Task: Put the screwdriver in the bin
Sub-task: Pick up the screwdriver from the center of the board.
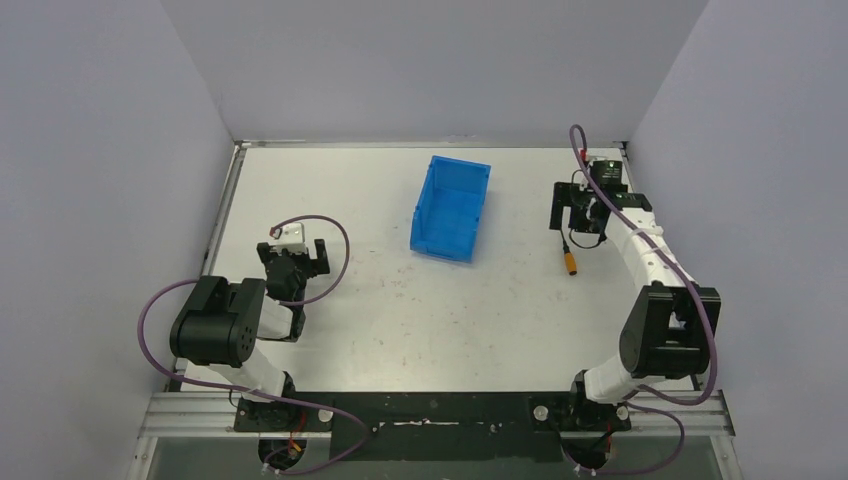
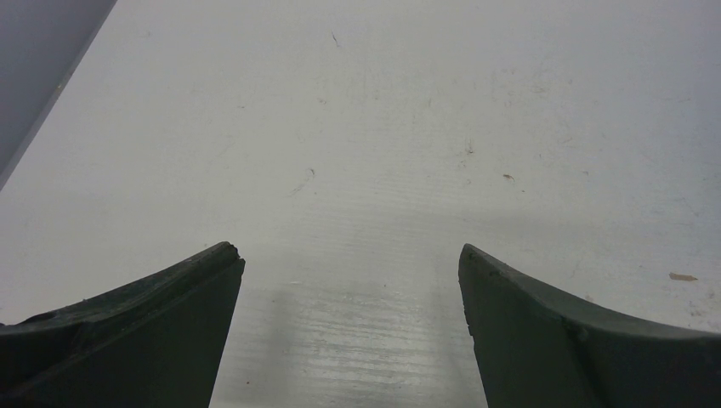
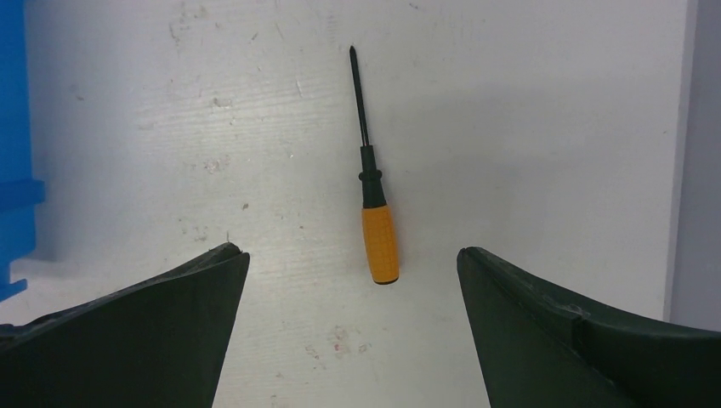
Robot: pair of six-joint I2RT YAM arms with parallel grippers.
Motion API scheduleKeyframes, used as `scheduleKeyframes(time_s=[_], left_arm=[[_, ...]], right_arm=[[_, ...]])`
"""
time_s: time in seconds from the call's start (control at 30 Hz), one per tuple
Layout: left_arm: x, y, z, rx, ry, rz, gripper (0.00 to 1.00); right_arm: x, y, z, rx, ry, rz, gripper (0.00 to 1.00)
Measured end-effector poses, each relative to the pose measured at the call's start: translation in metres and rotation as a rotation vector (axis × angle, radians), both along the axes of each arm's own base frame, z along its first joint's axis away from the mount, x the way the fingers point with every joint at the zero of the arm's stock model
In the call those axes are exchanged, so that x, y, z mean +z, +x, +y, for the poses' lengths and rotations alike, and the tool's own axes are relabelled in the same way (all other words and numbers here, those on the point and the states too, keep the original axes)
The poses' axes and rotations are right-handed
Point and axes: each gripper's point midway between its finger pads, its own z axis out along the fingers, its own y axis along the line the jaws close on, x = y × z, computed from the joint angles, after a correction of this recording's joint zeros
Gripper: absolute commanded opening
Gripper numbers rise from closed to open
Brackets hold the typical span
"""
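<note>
The screwdriver (image 3: 375,219) lies flat on the white table, orange handle toward me and thin black shaft pointing away. In the top view its handle (image 1: 572,264) shows just below my right gripper (image 1: 578,218), which hangs above it. My right gripper (image 3: 350,253) is open, the fingers wide either side of the handle's end and touching nothing. The blue bin (image 1: 452,208) stands at the table's middle back, left of the screwdriver; its wall (image 3: 12,127) shows at the left edge of the right wrist view. My left gripper (image 1: 295,258) is open and empty over bare table (image 2: 366,153).
Grey walls close the table (image 1: 400,320) on the left, back and right. The table's right edge and the wall (image 3: 701,153) run close beside the screwdriver. Purple cables loop around both arms. Bare table lies between the bin and the screwdriver.
</note>
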Motion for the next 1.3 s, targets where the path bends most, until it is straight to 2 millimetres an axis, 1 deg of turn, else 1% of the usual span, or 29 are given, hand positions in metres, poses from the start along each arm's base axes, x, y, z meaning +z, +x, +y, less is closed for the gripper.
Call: scheduleKeyframes(time_s=[0.13, 0.23, 0.43, 0.53, 0.67, 0.8, 0.87, 0.93, 1.1, 1.13, 1.2, 1.3], left_arm=[[0.000, 0.000, 0.000, 0.000, 0.000, 0.000, 0.97], [0.000, 0.000, 0.000, 0.000, 0.000, 0.000, 0.97], [0.000, 0.000, 0.000, 0.000, 0.000, 0.000, 0.97], [0.000, 0.000, 0.000, 0.000, 0.000, 0.000, 0.97], [0.000, 0.000, 0.000, 0.000, 0.000, 0.000, 0.97], [0.000, 0.000, 0.000, 0.000, 0.000, 0.000, 0.97], [0.000, 0.000, 0.000, 0.000, 0.000, 0.000, 0.97], [0.000, 0.000, 0.000, 0.000, 0.000, 0.000, 0.97], [0.000, 0.000, 0.000, 0.000, 0.000, 0.000, 0.97], [0.000, 0.000, 0.000, 0.000, 0.000, 0.000, 0.97], [0.000, 0.000, 0.000, 0.000, 0.000, 0.000, 0.97], [0.000, 0.000, 0.000, 0.000, 0.000, 0.000, 0.97]], right_arm=[[-0.026, -0.004, -0.001, 0.016, -0.009, 0.091, 0.98], [-0.052, -0.006, -0.001, 0.024, -0.011, 0.174, 0.97], [-0.089, -0.009, -0.002, 0.038, -0.013, 0.286, 0.96], [-0.102, -0.010, -0.002, 0.041, -0.012, 0.327, 0.94], [-0.110, -0.009, -0.003, 0.040, -0.011, 0.348, 0.89], [-0.115, -0.009, -0.006, 0.034, -0.009, 0.364, 0.75], [-0.119, -0.010, -0.008, 0.030, -0.005, 0.377, 0.65], [-0.124, -0.012, -0.009, 0.026, 0.013, 0.388, 0.52], [-0.125, -0.011, -0.007, 0.031, 0.033, 0.385, 0.21], [-0.125, -0.011, -0.007, 0.032, 0.035, 0.385, 0.16], [-0.125, -0.011, -0.007, 0.032, 0.034, 0.386, 0.09], [-0.125, -0.011, -0.007, 0.030, 0.033, 0.385, 0.04]])
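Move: The right hand hovers open over the screwdriver, whose middle lies about 1 cm ahead of it, 1 cm to its right and some 13 cm below; the orange handle points back towards the base and the shaft points forward. The blue bin stands roughly 26 cm to the right hand's left and 11 cm farther out. From the idle left hand the screwdriver lies about 62 cm to the right, 1 cm ahead and 5 cm lower. The right hand sinks about 12 cm almost straight down onto the screwdriver, easing back and to its right by about 1 cm each, while the wrist tips some 20 degrees so the fingers point more steeply down. They stay wide through most of the descent, then close over its last stretch and once down, pinching the front part of the orange handle from left and right. ##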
